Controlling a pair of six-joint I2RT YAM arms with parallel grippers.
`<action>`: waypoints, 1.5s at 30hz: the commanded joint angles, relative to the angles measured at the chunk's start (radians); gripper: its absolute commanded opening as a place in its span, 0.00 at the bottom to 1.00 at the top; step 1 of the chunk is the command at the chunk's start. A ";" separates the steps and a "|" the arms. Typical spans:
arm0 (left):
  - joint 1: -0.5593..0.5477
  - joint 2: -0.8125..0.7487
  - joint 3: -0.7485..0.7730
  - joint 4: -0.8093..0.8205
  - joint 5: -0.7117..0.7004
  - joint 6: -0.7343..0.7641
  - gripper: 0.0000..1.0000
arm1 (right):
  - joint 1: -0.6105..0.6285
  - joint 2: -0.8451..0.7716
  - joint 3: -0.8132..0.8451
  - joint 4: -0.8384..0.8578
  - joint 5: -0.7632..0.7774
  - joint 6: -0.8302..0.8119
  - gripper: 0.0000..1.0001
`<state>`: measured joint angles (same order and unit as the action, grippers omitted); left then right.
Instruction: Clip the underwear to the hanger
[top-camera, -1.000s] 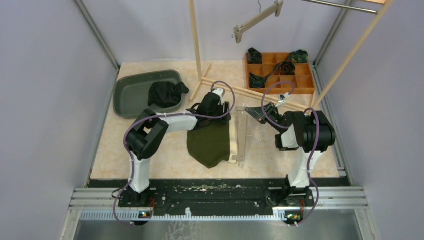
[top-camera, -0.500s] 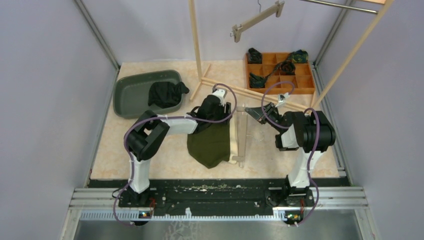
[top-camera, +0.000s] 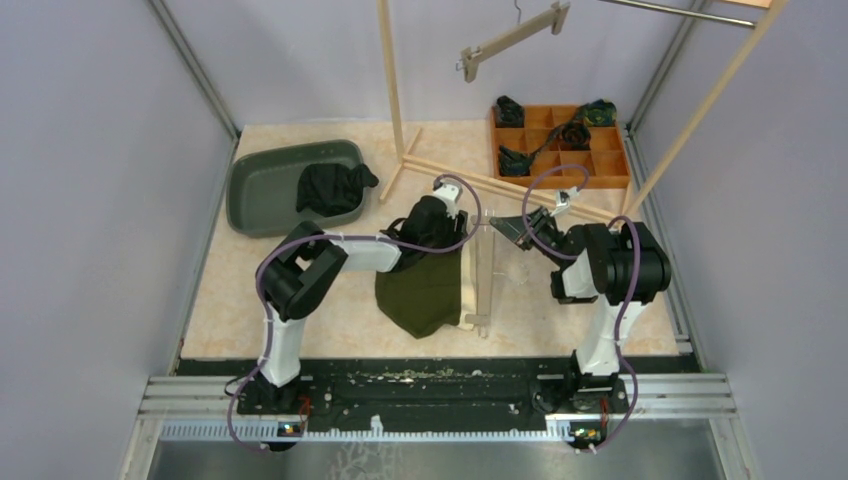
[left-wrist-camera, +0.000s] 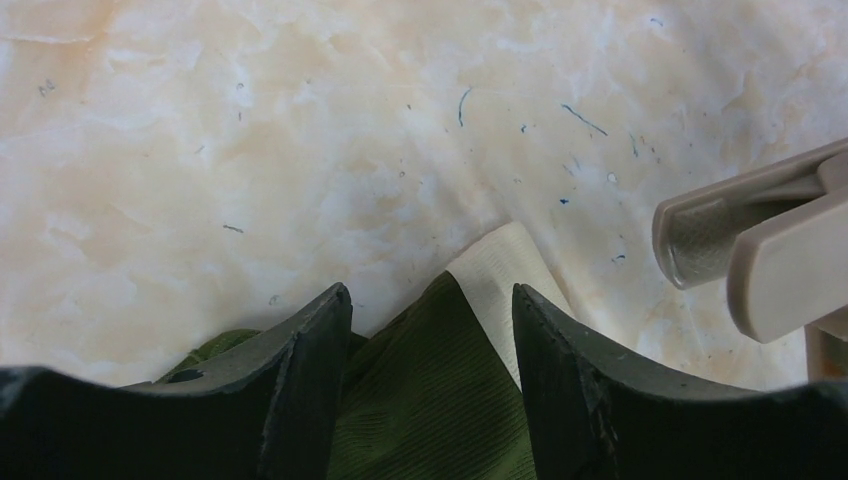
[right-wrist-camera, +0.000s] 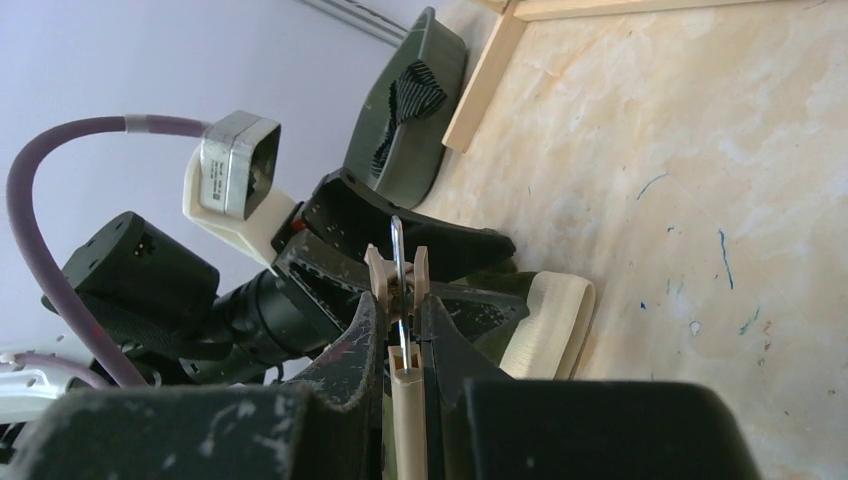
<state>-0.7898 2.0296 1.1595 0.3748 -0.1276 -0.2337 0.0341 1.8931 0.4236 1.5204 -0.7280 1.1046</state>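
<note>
Olive-green underwear (top-camera: 420, 285) with a cream waistband (top-camera: 466, 280) lies flat on the table. My left gripper (top-camera: 443, 222) is over its top corner. In the left wrist view the left gripper (left-wrist-camera: 430, 295) is open, its fingers (left-wrist-camera: 310, 380) straddling the raised green corner (left-wrist-camera: 440, 390) without pinching it. A beige hanger (top-camera: 486, 270) lies along the waistband, and one of its clips (left-wrist-camera: 750, 250) shows just right of the left gripper. My right gripper (top-camera: 520, 228) is shut on the hanger (right-wrist-camera: 405, 420) at its far end.
A grey bin (top-camera: 262, 185) holding a dark garment (top-camera: 335, 187) sits at the back left. A wooden compartment tray (top-camera: 612, 165) with dark garments is at the back right. A wooden rack (top-camera: 392, 100) stands behind, with a wooden hanger (top-camera: 510, 40) hanging from it.
My left gripper has slid slightly right along the underwear's top edge toward the hanger, its jaws barely narrower. The right arm has held still.
</note>
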 joint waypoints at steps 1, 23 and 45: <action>-0.016 0.032 0.011 0.016 -0.029 0.033 0.65 | -0.005 0.013 -0.009 0.120 -0.011 -0.003 0.00; -0.029 -0.034 -0.029 0.033 -0.080 0.049 0.00 | -0.006 0.010 -0.020 0.067 0.004 -0.045 0.00; -0.029 -0.112 -0.032 0.018 -0.110 0.071 0.00 | -0.010 -0.046 -0.010 -0.092 0.011 -0.176 0.00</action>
<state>-0.8139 1.9335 1.1118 0.3855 -0.2188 -0.1802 0.0296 1.8839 0.4061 1.3849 -0.6968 0.9905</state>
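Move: The far corner of the underwear's cream waistband lies between and just under the left hand's open fingers: level ahead, 2 cm right and 2 below. The hanger's far clip is about 5 cm right of this hand, 1 back and 5 higher; the green body spreads some 11 cm back and 7 left, 3 lower. From the right hand, holding that clip, the waistband corner is about 2 cm ahead, 5 left and 9 below. Down about 2 cm, the left hand dips onto the waistband's far corner, shuts its fingers from wide open to pinch the cloth, then rises about 5 cm with it beside the clip, drifting 1 cm left. The right hand keeps its grip on the clip and sinks some 3 cm towards the raised corner, mostly as the left hand lifts, tilting slightly. ##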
